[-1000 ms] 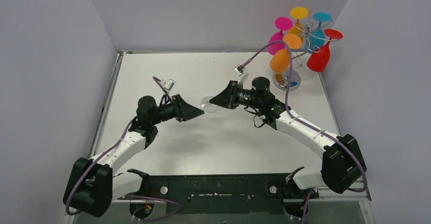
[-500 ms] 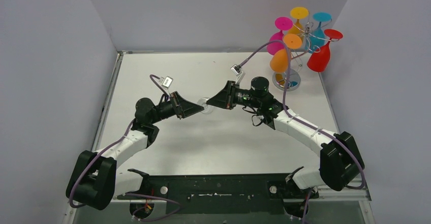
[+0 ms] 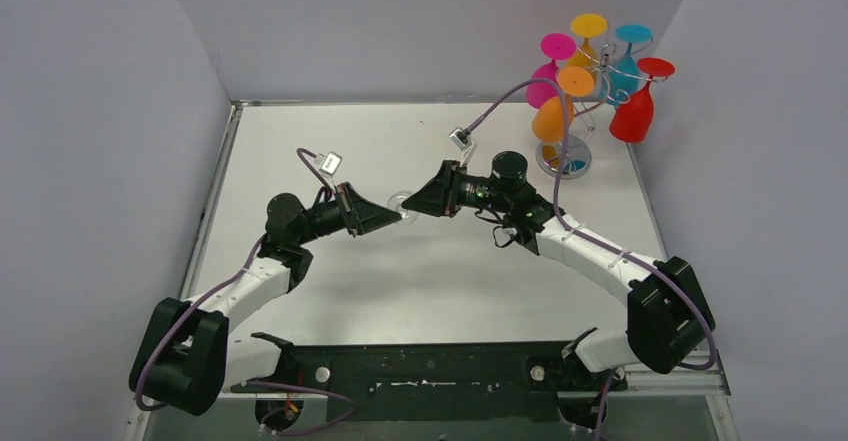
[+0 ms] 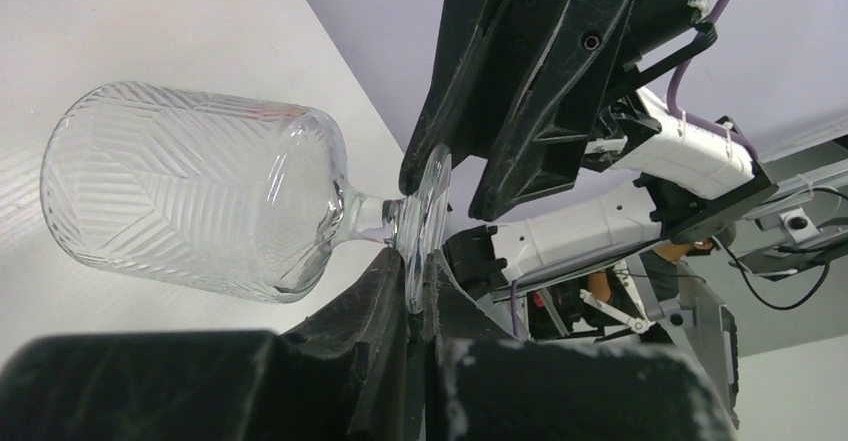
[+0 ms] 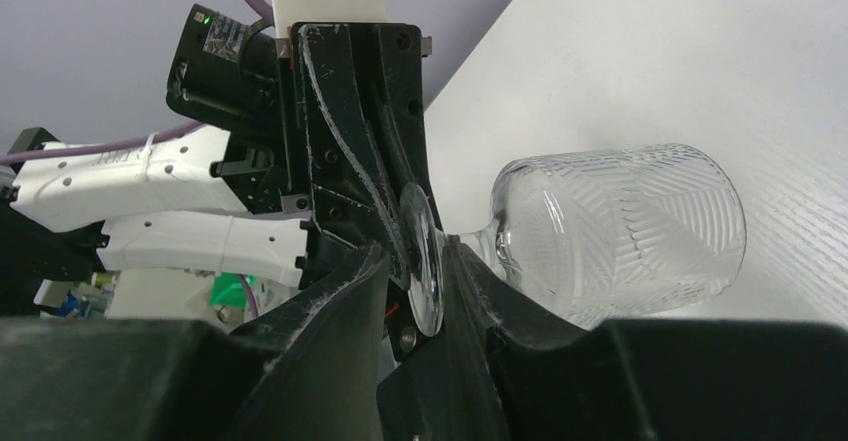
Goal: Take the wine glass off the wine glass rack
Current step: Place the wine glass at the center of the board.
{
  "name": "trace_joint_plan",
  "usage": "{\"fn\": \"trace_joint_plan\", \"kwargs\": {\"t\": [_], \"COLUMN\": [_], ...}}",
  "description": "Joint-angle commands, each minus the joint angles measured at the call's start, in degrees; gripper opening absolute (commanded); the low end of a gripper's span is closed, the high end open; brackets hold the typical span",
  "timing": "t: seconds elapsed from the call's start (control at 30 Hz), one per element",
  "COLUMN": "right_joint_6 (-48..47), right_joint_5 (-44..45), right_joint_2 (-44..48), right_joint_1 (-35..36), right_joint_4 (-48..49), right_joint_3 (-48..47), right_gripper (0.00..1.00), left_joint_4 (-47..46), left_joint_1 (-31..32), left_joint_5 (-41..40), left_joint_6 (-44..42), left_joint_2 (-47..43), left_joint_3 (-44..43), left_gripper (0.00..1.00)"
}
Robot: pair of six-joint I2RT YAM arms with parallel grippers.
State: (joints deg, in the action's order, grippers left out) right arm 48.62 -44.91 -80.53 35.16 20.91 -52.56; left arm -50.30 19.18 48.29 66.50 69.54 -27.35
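A clear cut-pattern wine glass (image 3: 401, 203) hangs upside down above the table's middle, between my two grippers and off the wine glass rack (image 3: 562, 160). Its bowl (image 4: 190, 191) points down, and my left gripper (image 4: 412, 266) is shut on the rim of its round foot (image 4: 428, 196). From the opposite side my right gripper (image 5: 420, 256) straddles the same foot (image 5: 422, 261); its jaws stand slightly apart, with a gap on one side of the disc. In the top view the left gripper (image 3: 396, 218) and right gripper (image 3: 410, 207) meet tip to tip.
The silver wire rack stands at the table's far right corner. Hanging from it are coloured glasses: magenta (image 3: 545, 83), orange (image 3: 551, 118), red (image 3: 630, 111), blue (image 3: 627, 61) and yellow (image 3: 588, 29). Grey walls close in the left, back and right sides.
My left gripper moved in and shut on the glass's foot. My right gripper, shut on that foot before, has loosened its jaws. My right arm and the glass drifted slightly left.
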Motion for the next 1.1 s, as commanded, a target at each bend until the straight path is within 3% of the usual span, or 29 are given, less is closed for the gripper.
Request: {"fn": "trace_joint_plan", "kwargs": {"t": [0.0,0.3,0.47,0.57,0.9,1.07], "right_joint_6": [-1.52,-2.81,-4.18,-4.58,-3.79,-4.22], "right_joint_5": [-3.43,-5.37,-2.82,-4.03,-6.12,-6.59], "right_joint_2": [-0.24,0.18,3.53,4.15,5.36,4.97], "right_joint_1": [1.26,1.28,0.81,0.83,1.6,3.19], "right_joint_4": [3.91,1.34,1.24,1.58,5.79,8.11], "right_joint_3": [-2.56,-2.38,-0.41,0.11,3.74,4.04], "right_gripper": [0.32,0.35,0.54,0.59,0.6,0.54], "left_joint_4": [0.35,8.56,10.35,10.64,15.2,16.52], "left_joint_1": [0.42,0.42,0.42,0.42,0.51,0.59], "left_joint_5": [0.41,-0.74,-0.55,0.0,-0.83,-1.1], "left_joint_6": [-4.68,-10.57,-12.18,-13.18,-18.57,-20.69], "left_joint_2": [-3.23,-7.13,-8.03,-8.48,-11.87,-13.06], "left_joint_3": [-2.09,-3.54,-4.05,-4.53,-5.67,-5.86], "left_gripper": [0.0,0.0,0.0,0.0,0.0,0.0]}}
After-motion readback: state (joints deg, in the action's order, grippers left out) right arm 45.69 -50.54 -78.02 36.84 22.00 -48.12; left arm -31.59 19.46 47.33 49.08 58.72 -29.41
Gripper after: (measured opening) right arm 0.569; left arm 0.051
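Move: The left hand already pinches the wine glass by its foot, with the glass's middle about 5 cm ahead and 5 below; the board's centre lies roughly 6 cm ahead, 5 to the right and 22 below. From the right hand, also still at the foot, the glass's middle is about 3 cm ahead, 2 to the left and 5 below. The rack stands some 36 cm to the right and 20 ahead of that hand. Right fingers open wider and draw back about 4 cm from the foot; left keeps its pinch, tilting 15 degrees. ##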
